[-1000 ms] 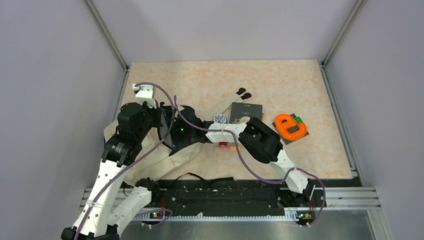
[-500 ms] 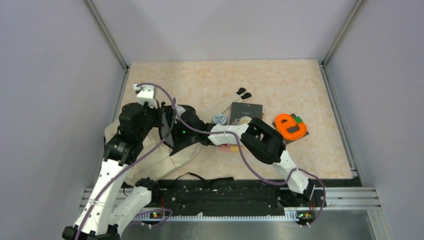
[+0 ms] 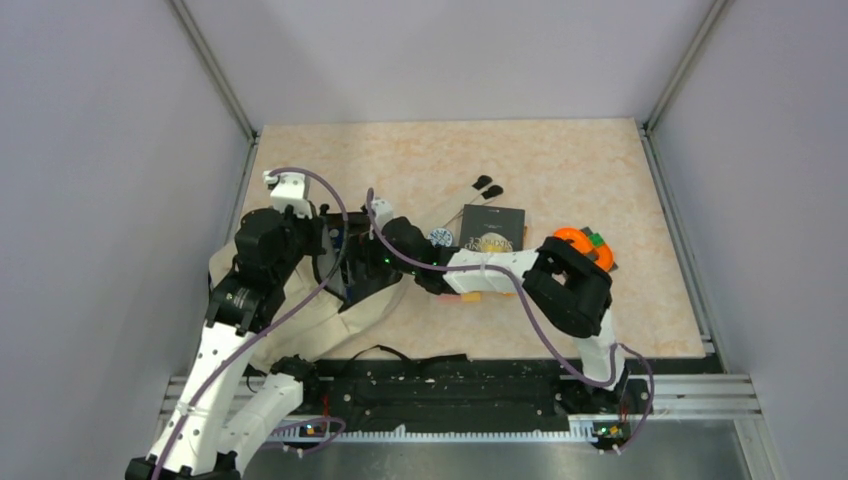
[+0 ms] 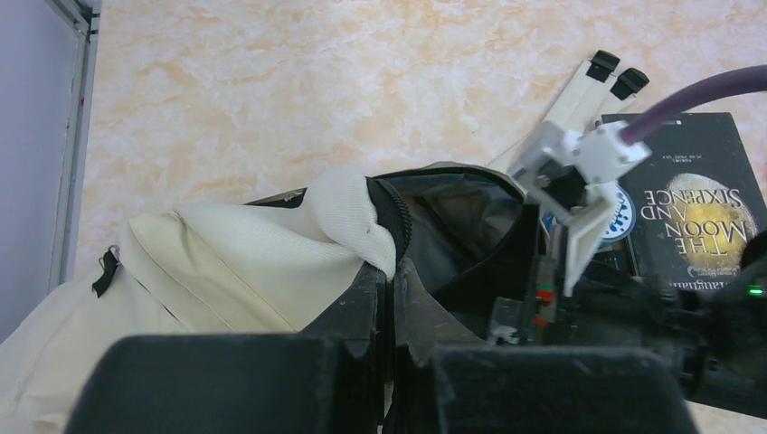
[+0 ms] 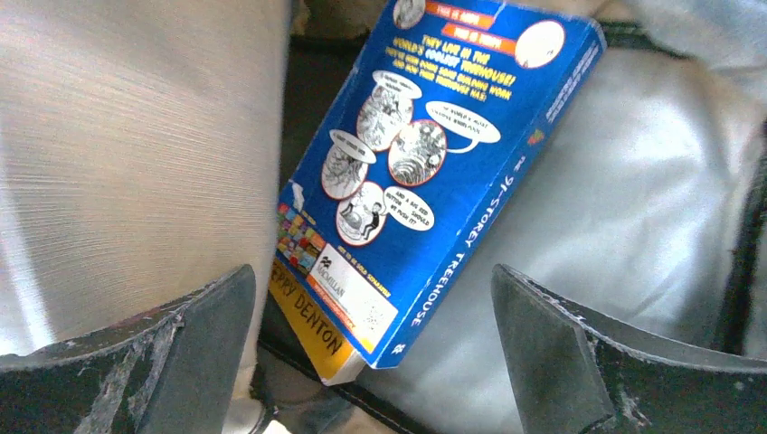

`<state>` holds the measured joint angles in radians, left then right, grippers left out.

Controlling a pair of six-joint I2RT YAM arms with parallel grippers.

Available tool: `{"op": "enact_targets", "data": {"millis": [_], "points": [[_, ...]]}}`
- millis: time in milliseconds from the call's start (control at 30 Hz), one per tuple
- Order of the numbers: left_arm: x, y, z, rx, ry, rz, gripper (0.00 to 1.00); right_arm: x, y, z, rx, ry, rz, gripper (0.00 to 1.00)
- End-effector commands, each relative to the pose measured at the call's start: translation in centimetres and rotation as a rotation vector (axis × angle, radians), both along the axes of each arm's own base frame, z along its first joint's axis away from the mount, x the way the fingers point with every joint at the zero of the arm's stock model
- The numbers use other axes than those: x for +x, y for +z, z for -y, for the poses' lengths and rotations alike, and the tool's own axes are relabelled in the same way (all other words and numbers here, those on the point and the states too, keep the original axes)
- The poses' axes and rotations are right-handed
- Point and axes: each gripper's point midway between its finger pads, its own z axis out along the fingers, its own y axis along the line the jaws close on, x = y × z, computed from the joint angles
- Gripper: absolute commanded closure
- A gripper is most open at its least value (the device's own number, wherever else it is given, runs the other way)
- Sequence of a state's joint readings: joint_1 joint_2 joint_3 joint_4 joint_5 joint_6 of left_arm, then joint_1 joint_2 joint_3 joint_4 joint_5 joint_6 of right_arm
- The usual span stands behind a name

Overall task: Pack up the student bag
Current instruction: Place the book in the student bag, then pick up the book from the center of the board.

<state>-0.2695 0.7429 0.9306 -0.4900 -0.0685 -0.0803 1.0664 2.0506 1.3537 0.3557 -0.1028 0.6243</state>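
Note:
The student bag (image 3: 300,320) lies at the left, beige, with its dark mouth (image 4: 452,217) held open. My left gripper (image 4: 395,271) is shut on the cream rim of that mouth and lifts it; from above the left gripper (image 3: 335,245) shows at the bag's top edge. My right gripper (image 5: 371,334) reaches into the mouth and stands wide open. A blue paperback (image 5: 434,172) lies tilted against the bag's grey lining, between the right fingers and just ahead of them, touched by neither. From above, the right gripper's tips (image 3: 365,270) are hidden inside the bag.
A black book (image 3: 493,230) lies right of the bag, with a round blue-and-white disc (image 3: 438,237) beside it. An orange object (image 3: 585,245) sits on a dark pad at the right. Two black-tipped straps (image 3: 487,186) stretch toward the back. A small red and yellow item (image 3: 470,295) lies under the right arm.
The right arm has moved slightly right, raising its gripper a little in the bag's mouth. The left arm has kept its hold in place.

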Motion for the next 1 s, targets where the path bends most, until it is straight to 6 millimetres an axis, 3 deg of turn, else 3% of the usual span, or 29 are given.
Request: {"op": "enact_targets", "data": {"millis": [0, 167, 300, 500, 700, 833, 967], "points": [[0.6, 3.4, 0.1, -0.051, 0.006, 0.133, 1.0, 0.6, 6.4, 1.2, 0.097, -0.049, 0.135, 0.01], [0.7, 3.0, -0.7, -0.045, 0.053, 0.131, 1.0, 0.4, 8.0, 4.3, 0.063, -0.092, 0.194, 0.01], [0.9, 2.1, -1.3, -0.038, 0.097, 0.107, 1.0, 0.8, 9.6, 9.2, 0.001, -0.165, 0.236, 0.01], [1.1, 1.5, -1.1, -0.047, 0.095, 0.086, 1.0, 2.4, 7.1, 19.5, -0.144, -0.311, 0.159, 0.01], [1.2, 1.1, -0.9, -0.055, 0.086, 0.076, 1.0, 2.8, 3.7, 29.3, -0.2, -0.47, 0.011, 0.01], [1.2, 1.0, -0.7, -0.057, 0.078, 0.068, 1.0, 2.6, 1.6, 33.3, -0.205, -0.565, -0.065, 0.01], [1.2, 0.9, -0.6, -0.058, 0.076, 0.065, 1.0, 2.4, -1.0, 35.1, -0.151, -0.589, -0.195, 0.04]]}}
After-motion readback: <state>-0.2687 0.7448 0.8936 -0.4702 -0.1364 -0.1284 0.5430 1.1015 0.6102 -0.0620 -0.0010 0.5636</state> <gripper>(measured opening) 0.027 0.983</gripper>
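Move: The black book lies about 34 cm to the right of the open right hand, 7 cm ahead and 9 cm below; the blue-lidded jar stands some 11 cm left of that book, about level with it. The blue treehouse book, already in the bag, is roughly 5 cm left of the right hand and 9 cm below, nearly level fore and aft. From the left hand, still pinching the bag's rim, the black book is about 35 cm right, 5 cm ahead and 25 cm below. Open right hand lifts 8 cm from the bag, swinging 34 cm right, then sinking towards the black book. ##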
